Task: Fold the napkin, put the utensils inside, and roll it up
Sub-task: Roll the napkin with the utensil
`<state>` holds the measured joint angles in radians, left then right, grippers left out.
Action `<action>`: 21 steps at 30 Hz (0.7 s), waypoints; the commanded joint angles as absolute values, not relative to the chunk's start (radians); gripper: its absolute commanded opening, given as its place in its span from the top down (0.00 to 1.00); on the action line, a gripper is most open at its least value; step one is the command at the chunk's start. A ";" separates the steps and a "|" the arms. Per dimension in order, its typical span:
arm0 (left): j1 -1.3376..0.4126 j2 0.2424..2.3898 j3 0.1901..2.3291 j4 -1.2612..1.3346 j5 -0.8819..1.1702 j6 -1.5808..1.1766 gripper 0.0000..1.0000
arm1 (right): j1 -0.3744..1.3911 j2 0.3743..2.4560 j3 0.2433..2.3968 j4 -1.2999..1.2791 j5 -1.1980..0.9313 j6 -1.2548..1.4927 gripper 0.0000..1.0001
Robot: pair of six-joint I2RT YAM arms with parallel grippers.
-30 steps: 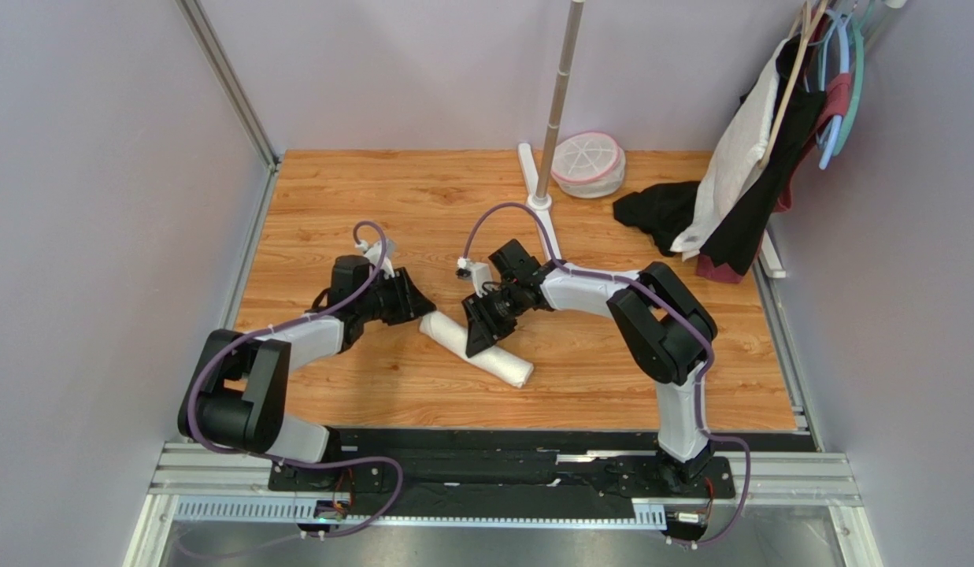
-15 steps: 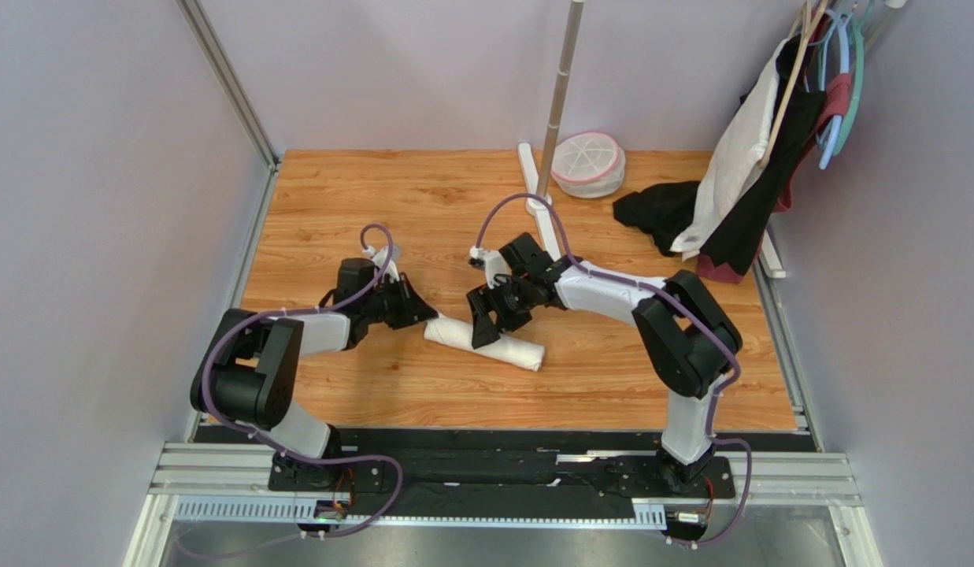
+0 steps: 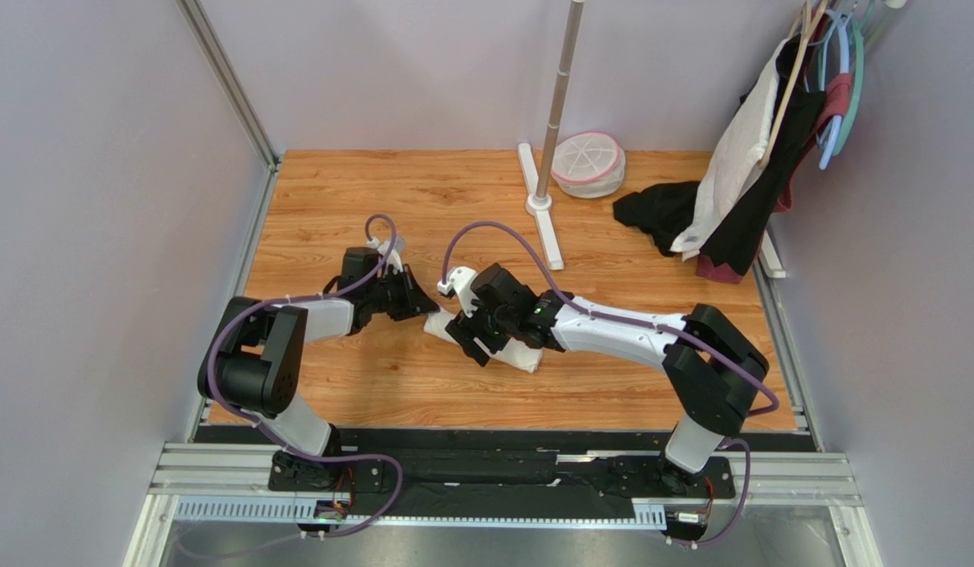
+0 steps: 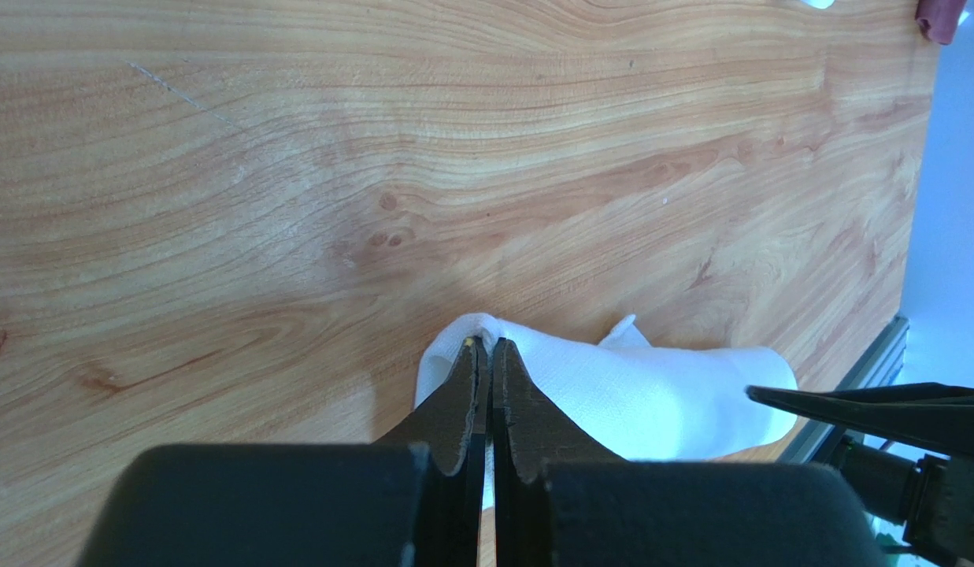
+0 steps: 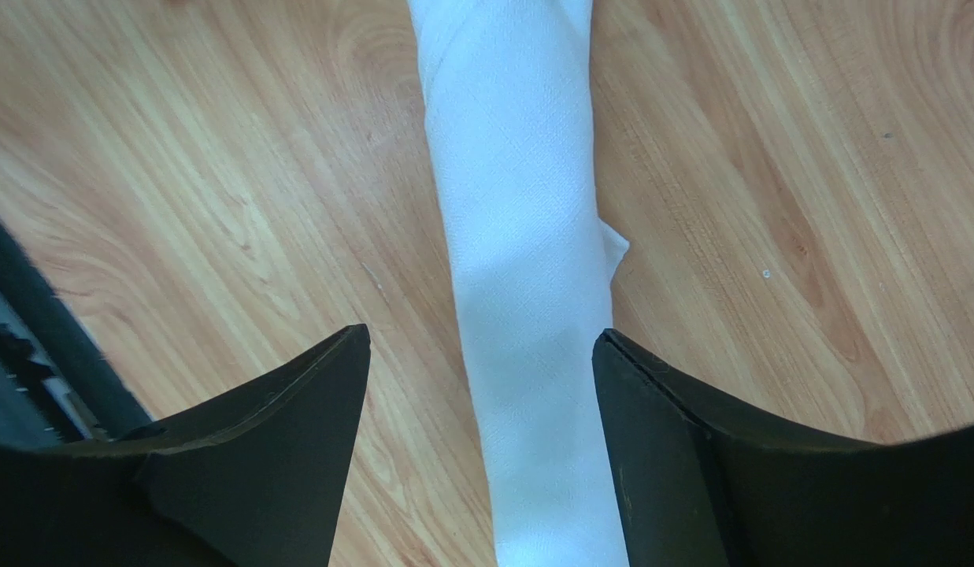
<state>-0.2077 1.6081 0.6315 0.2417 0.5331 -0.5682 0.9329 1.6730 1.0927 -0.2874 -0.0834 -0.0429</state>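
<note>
The napkin [image 3: 525,354] lies rolled into a white tube on the wooden table, its middle covered by my right gripper [image 3: 480,337]. In the right wrist view the roll [image 5: 521,236] runs lengthwise between the wide-open fingers [image 5: 279,449], and my right gripper [image 5: 480,334] straddles it without touching. My left gripper [image 3: 430,310] sits at the roll's left end. Its tips [image 4: 489,345] are shut, pinching a raised peak of the napkin [image 4: 645,396]. The utensils are hidden.
A white pole stand [image 3: 539,201], a round white basket [image 3: 588,163] and a black cloth [image 3: 657,213] sit at the back. Clothes on hangers [image 3: 764,142] hang at the back right. Grey walls close both sides; a metal rail [image 3: 503,473] runs along the near edge.
My left gripper has closed onto the roll's left end. My right gripper has opened wide and risen a little over the roll, which still lies slanted.
</note>
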 commanded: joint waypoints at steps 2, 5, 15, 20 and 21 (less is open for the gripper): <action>-0.204 1.626 0.675 0.216 0.537 -0.535 1.00 | 0.980 1.744 1.103 -0.245 0.086 -0.150 0.27; -0.204 1.638 0.693 0.203 0.538 -0.532 1.00 | 1.003 1.759 1.092 -0.229 0.116 -0.166 0.28; -0.204 1.615 0.719 0.204 0.557 -0.537 0.61 | 0.993 1.890 1.158 -0.307 0.115 -0.144 0.47; -0.202 1.533 0.735 0.152 0.479 -0.534 0.38 | 0.928 1.899 1.175 -0.343 0.017 -0.071 0.55; -0.202 1.519 0.736 0.132 0.465 -0.532 0.38 | 0.899 1.902 1.178 -0.348 -0.047 -0.057 0.58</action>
<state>-0.2077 1.6123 0.6941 0.1711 0.5232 -0.5491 0.9688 1.8706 1.1549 -0.2863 0.0772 -0.1207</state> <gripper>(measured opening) 0.604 0.460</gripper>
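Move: Just below the right hand lies the rolled napkin, its middle some 2 cm ahead, 2 cm to the right and 6 cm down. The left gripper is about 7 cm ahead and 6 cm left of the right hand, 4 cm lower. The near end of the white pole foot is some 17 cm ahead and 13 cm right of the right hand. From the left hand, already pinching the roll's left end, the roll's middle is about 5 cm back, 8 cm right and 2 cm lower. Dropping about 5.5 cm onto the napkin roll and then easing nearly 2 cm forward, the right hand tilts its left side down by some 10 degrees and half closes its open fingers around the roll near its middle until they touch its sides. The left hand creeps 1 cm forward still pinched on the roll's end, then spreads its fingers and lets go. ##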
